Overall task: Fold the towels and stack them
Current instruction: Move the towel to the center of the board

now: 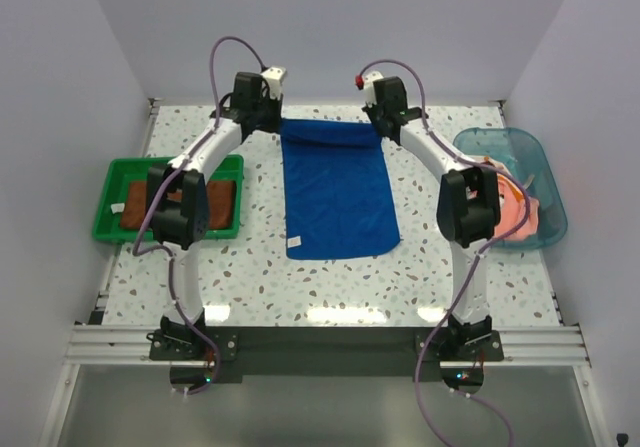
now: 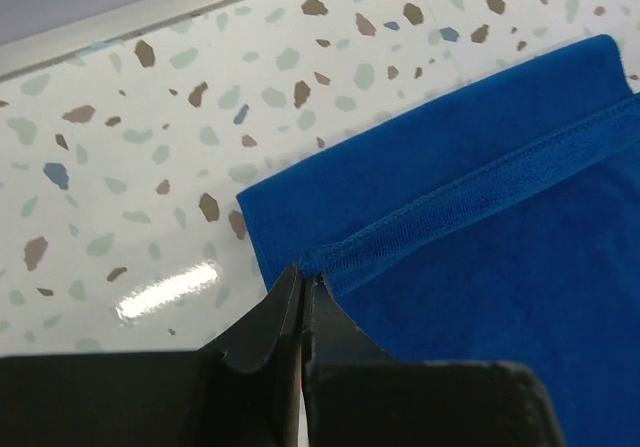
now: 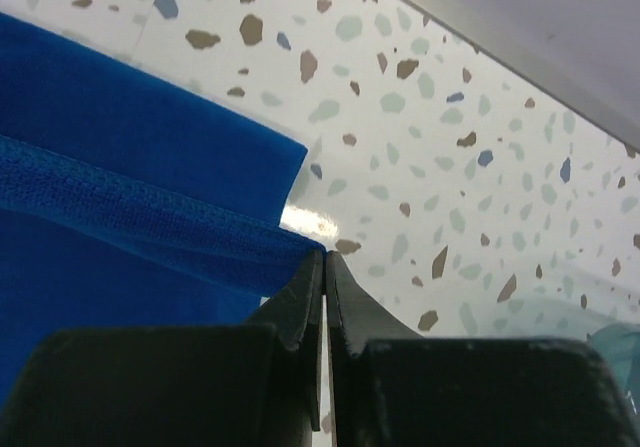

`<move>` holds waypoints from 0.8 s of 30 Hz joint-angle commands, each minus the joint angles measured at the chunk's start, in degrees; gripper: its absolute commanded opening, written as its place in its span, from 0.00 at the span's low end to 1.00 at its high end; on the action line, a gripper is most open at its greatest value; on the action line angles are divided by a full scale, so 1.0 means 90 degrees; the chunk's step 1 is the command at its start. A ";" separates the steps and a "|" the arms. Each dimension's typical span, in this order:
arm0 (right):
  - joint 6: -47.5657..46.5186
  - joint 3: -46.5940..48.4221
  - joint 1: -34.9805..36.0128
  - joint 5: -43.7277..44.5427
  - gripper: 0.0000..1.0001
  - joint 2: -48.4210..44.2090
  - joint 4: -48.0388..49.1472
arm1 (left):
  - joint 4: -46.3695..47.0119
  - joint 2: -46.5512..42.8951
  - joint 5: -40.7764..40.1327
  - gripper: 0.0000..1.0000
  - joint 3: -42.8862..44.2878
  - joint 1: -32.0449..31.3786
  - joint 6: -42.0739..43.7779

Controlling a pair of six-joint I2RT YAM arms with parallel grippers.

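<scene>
A royal blue towel point(image 1: 338, 192) lies flat mid-table, its far edge raised and rolled slightly toward me. My left gripper point(image 1: 281, 120) is shut on the towel's far left corner. In the left wrist view the hem of the blue towel point(image 2: 480, 217) ends right between the left gripper's point(image 2: 303, 275) closed tips. My right gripper point(image 1: 379, 120) is shut on the far right corner, and the right wrist view shows the blue towel's point(image 3: 120, 197) hem pinched in the right gripper point(image 3: 325, 255). A rust-brown towel point(image 1: 226, 202) lies in the tray, partly hidden by my left arm. A pink towel point(image 1: 517, 209) sits in the tub.
The green tray point(image 1: 110, 202) stands at the left edge of the table. The clear blue tub point(image 1: 520, 142) stands at the right edge, and its corner point(image 3: 615, 352) shows in the right wrist view. The back wall runs just behind both grippers.
</scene>
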 commanded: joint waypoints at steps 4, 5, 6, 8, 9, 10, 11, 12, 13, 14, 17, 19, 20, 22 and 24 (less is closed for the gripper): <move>-0.0082 -0.1070 -0.0061 0.0258 0.00 -0.1725 -0.0114 | 0.0164 -0.1378 0.0565 0.00 -0.1015 -0.0066 -0.0274; -0.0053 -0.1188 -0.0061 0.0259 0.00 -0.1814 -0.0162 | 0.0086 -0.1447 0.0575 0.01 -0.1277 -0.0133 -0.0293; -0.0014 -0.1277 -0.0061 0.0259 0.00 -0.1883 -0.0337 | 0.0047 -0.1525 0.0566 0.00 -0.1405 -0.0183 -0.0313; 0.0191 -0.1569 -0.0051 0.0268 0.00 -0.2126 -0.0504 | -0.0089 -0.1770 0.0536 0.00 -0.1795 -0.0329 -0.0313; 0.0259 -0.1686 -0.0061 0.0297 0.00 -0.2224 -0.0621 | -0.0119 -0.1877 0.0420 0.00 -0.1933 -0.0378 -0.0332; 0.0395 -0.1929 -0.0061 0.0298 0.00 -0.2322 -0.0660 | -0.0158 -0.2071 0.0371 0.00 -0.2079 -0.0407 -0.0391; 0.0725 -0.2377 -0.0061 0.0278 0.00 -0.2661 -0.0864 | -0.0207 -0.2469 0.0254 0.00 -0.2661 -0.0475 -0.0507; 0.0729 -0.2381 -0.0061 0.0278 0.00 -0.2665 -0.0866 | -0.0207 -0.2473 0.0253 0.00 -0.2666 -0.0476 -0.0508; 0.0826 -0.2487 -0.0061 0.0220 0.00 -0.2829 -0.0934 | -0.0227 -0.2580 0.0263 0.00 -0.2976 -0.0495 -0.0557; 0.1039 -0.2701 -0.0061 0.0123 0.00 -0.2898 -0.1079 | -0.0217 -0.2736 0.0263 0.00 -0.3134 -0.0505 -0.0567; 0.1382 -0.3102 -0.0032 -0.0307 0.00 -0.3142 -0.1227 | -0.0207 -0.2912 0.0214 0.00 -0.3642 -0.0583 -0.0557; 0.1656 -0.3532 0.0007 -0.0560 0.00 -0.3221 -0.1150 | -0.0168 -0.2942 0.0165 0.00 -0.3886 -0.0603 -0.0528; 0.1753 -0.3707 0.0017 -0.0591 0.00 -0.3231 -0.1120 | -0.0139 -0.2923 0.0107 0.00 -0.3926 -0.0603 -0.0509; 0.1784 -0.3748 0.0027 -0.0475 0.00 -0.3144 -0.1081 | -0.0119 -0.2855 0.0106 0.00 -0.3926 -0.0613 -0.0489; 0.1793 -0.3651 0.0037 -0.0425 0.00 -0.3046 -0.1158 | -0.0206 -0.2796 0.0126 0.00 -0.3810 -0.0632 -0.0421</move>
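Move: Both hands hold the blue towel's lifted hem. Its near edge lies about 33 cm back from the left hand and 13 cm below, the left near corner 4 cm to the right; from the right hand the right near corner is 31 cm back, 4 cm right and 12 cm down. The green tray's middle is about 30 cm left and 17 cm back of the left hand; the teal bin's, 36 cm right and 15 cm back of the right. Still pinching the hem, both hands sweep back some 17 cm towards the towel's near edge, rising then sinking. ##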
